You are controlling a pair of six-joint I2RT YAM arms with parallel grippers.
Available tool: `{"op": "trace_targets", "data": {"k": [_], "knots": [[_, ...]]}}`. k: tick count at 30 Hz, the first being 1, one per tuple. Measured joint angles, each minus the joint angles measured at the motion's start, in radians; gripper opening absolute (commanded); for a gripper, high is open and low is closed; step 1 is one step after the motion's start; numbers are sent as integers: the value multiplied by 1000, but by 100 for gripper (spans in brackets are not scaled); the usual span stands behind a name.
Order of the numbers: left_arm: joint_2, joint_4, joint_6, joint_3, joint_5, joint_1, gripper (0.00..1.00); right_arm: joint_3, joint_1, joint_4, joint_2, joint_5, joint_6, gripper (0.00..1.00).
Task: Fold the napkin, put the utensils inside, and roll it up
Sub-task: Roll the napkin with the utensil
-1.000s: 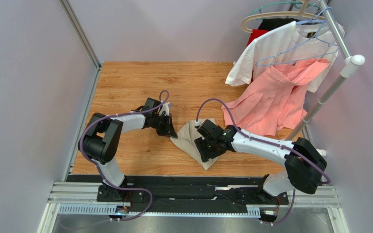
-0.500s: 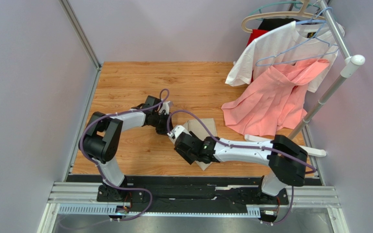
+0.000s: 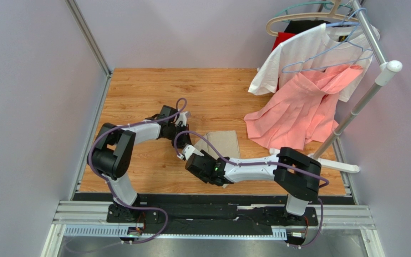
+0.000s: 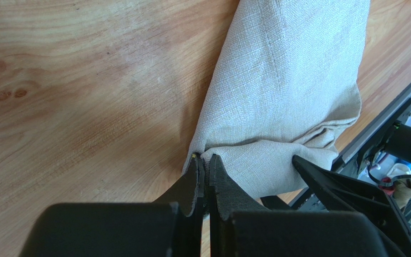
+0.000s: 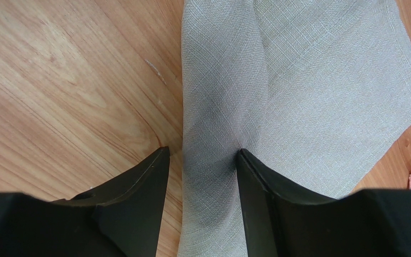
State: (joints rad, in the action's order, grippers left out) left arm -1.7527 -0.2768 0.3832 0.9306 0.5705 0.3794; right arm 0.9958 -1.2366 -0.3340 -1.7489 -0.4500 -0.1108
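Note:
The beige napkin [image 3: 225,143] lies folded on the wooden table, its long fold running away from both wrist cameras. My left gripper [image 3: 184,138] is shut on the napkin's near left corner [image 4: 196,156]; in the left wrist view the jaws [image 4: 203,160] pinch the cloth edge. My right gripper [image 3: 192,159] is low at the napkin's near end and open. Its jaws [image 5: 202,155] straddle a raised fold of the napkin [image 5: 221,134]: the right finger touches the cloth, the left stands just clear of it. The utensils are out of view.
A salmon-pink garment [image 3: 299,110] and a white T-shirt [image 3: 304,51] hang from a rack [image 3: 360,104] at the back right, the pink hem reaching the table beside the napkin. Grey walls close the left and back. A black rail [image 3: 213,214] runs along the near edge.
My right arm has swung left across the napkin, from its right side to its near left end. The napkin now lies flatter and squarer. The left gripper has kept its hold.

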Motion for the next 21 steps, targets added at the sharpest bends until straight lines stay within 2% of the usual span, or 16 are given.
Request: {"op": "trace_targets", "data": {"k": [8,11,12,14,15,21], "knots": [[0,-2,0,0,0,0,2,2,9,5,-19,-26,-24,20],[2,-1,1,0,0,0,26,2,22,5,-19,-9,-39,4],[5,-1,3,0,-2,0,42,2,26,6,-18,-3,-44,2],[16,0,9,-1,-5,0,52,0,42,8,-11,27,-49,0],[27,2,18,-3,-10,0,64,-1,45,9,-8,35,-49,0],[170,8,45,-37,-67,-12,68,-34,138,44,45,254,-46,0]]}}
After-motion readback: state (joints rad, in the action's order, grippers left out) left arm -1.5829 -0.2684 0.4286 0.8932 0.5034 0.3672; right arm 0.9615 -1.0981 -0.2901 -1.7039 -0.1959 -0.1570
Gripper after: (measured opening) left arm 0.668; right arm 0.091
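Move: The right hand's open fingers already straddle the napkin's rolled edge; the roll's middle is about 1 cm ahead and 1 cm to the right, about 1 cm below. From this hand the flat part of the napkin centres some 6 cm ahead and 5 cm right, its near corner about 8 cm back and 6 cm right. The left hand still pinches the roll's left end; the spot the right hand goes for lies about 4 cm back and 4 cm right of the left hand. The right fingers close on the rolled edge and pinch it, easing less than 1 cm forward and slightly down as they shut, then the wrist tilts by some 15 degrees with the grip kept. Once they have shut on it, the left fingers open wide, let go of the roll's end and lift away about 4 cm, drifting slightly forward and left. ##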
